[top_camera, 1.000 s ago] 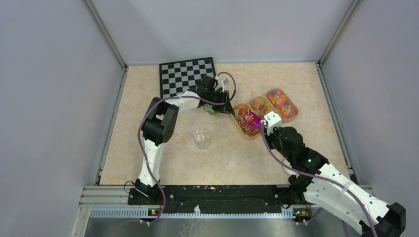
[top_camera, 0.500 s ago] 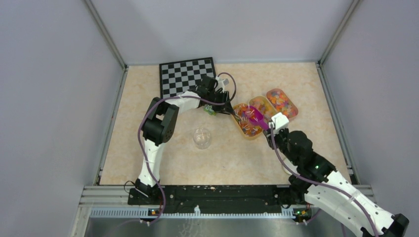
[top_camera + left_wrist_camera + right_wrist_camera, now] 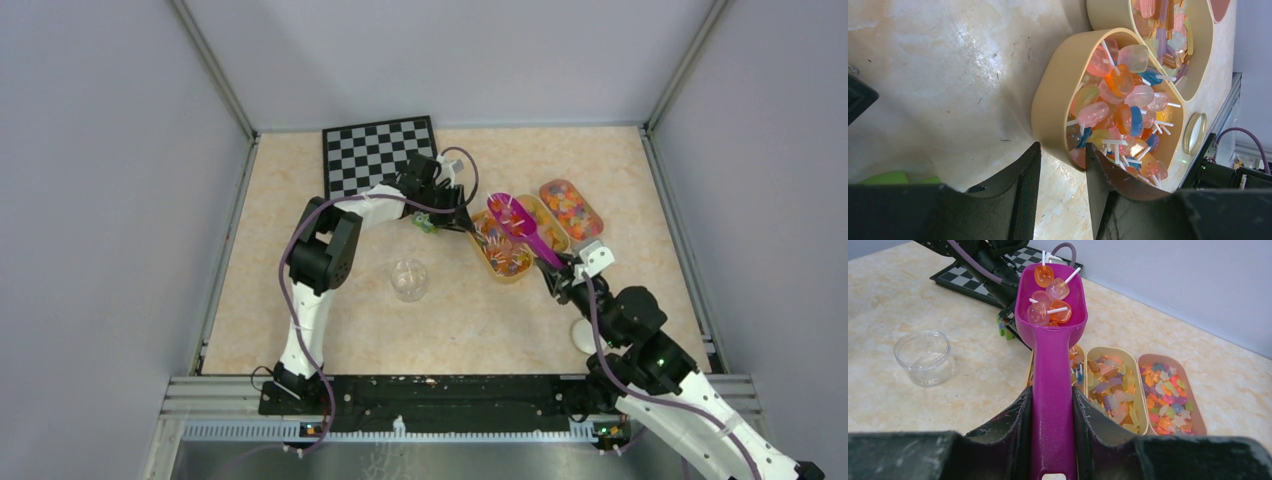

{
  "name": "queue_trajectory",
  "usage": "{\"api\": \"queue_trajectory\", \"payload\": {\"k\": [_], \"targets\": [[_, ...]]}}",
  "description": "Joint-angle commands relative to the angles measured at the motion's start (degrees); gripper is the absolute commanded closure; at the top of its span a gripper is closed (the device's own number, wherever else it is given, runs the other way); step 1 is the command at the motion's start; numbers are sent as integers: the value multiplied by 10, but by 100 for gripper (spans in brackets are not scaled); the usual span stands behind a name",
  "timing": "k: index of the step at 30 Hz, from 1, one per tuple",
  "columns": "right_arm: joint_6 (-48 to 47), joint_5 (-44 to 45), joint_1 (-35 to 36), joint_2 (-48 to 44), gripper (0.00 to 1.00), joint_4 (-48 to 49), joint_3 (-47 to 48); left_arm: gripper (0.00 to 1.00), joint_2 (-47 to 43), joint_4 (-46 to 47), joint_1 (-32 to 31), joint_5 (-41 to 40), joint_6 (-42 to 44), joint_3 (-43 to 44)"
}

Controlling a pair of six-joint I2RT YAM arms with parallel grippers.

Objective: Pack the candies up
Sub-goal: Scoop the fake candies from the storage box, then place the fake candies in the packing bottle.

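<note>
My right gripper [image 3: 1052, 405] [image 3: 562, 272] is shut on the handle of a magenta scoop [image 3: 1052, 315] [image 3: 510, 212]. The scoop is held level above the trays with several stick candies [image 3: 1048, 302] in its bowl. The left tan tray [image 3: 1048, 110] [image 3: 500, 262] is heaped with more stick candies [image 3: 1123, 105]. My left gripper [image 3: 1063, 160] [image 3: 468, 226] is open at that tray's far end. One of its fingers is outside the wall and the other is over the rim. A clear empty jar [image 3: 409, 280] [image 3: 923, 357] stands left of the trays.
A middle tray [image 3: 1113, 390] and a right tray [image 3: 1168, 395] [image 3: 572, 210] hold small coloured pieces. A green block [image 3: 428, 224] [image 3: 1004, 329] lies under the left arm. A chessboard [image 3: 380, 152] is at the back. A jar lid [image 3: 583, 333] [image 3: 1194, 133] lies near the right arm.
My right arm has lifted the scoop out of the left tray with candies in it. My left arm has stayed put, its jaws slightly wider.
</note>
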Motion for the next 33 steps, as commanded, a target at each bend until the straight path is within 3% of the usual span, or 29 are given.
{"api": "queue_trajectory", "payload": {"k": [1, 12, 16, 22, 26, 33], "targets": [[-10, -15, -4, 9, 100, 34, 12, 57, -38, 8, -1, 3, 11, -1], [-11, -78, -3, 18, 100, 62, 1, 54, -60, 1, -2, -16, 16, 3], [-10, -107, -3, 35, 100, 57, 6, 35, -75, -22, -1, -33, 22, 21], [-6, -168, -3, 72, 100, 54, 15, 19, -114, -61, 5, -80, 34, 40], [-1, -199, -3, 99, 100, 71, 16, 6, -152, -107, 9, -169, 43, 54], [4, -239, -3, 161, 100, 76, 41, 1, -264, -163, 27, -328, 33, 46]]}}
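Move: The clear round storage box stands about 23 cm to the right hand's left, 7 cm ahead and some 20 cm below it. The lollipop bin lies about 15 cm ahead and 5 cm left of that hand, the green owl block 22 cm ahead and 19 cm left. From the left hand, low at the bin, the storage box is about 12 cm left and 12 cm back; the bin's middle is 6 cm right and 3 cm back. Leftward, slowly at first and then quicker and sinking, the right hand carries the loaded scoop about 6 cm towards the storage box and 5 cm down, swinging it some 20 degrees counter-clockwise while keeping its grip on the handle. The left hand rises about 12 cm away from the lollipop bin's end, drifting left and a little forward, its fingers opening wide. ##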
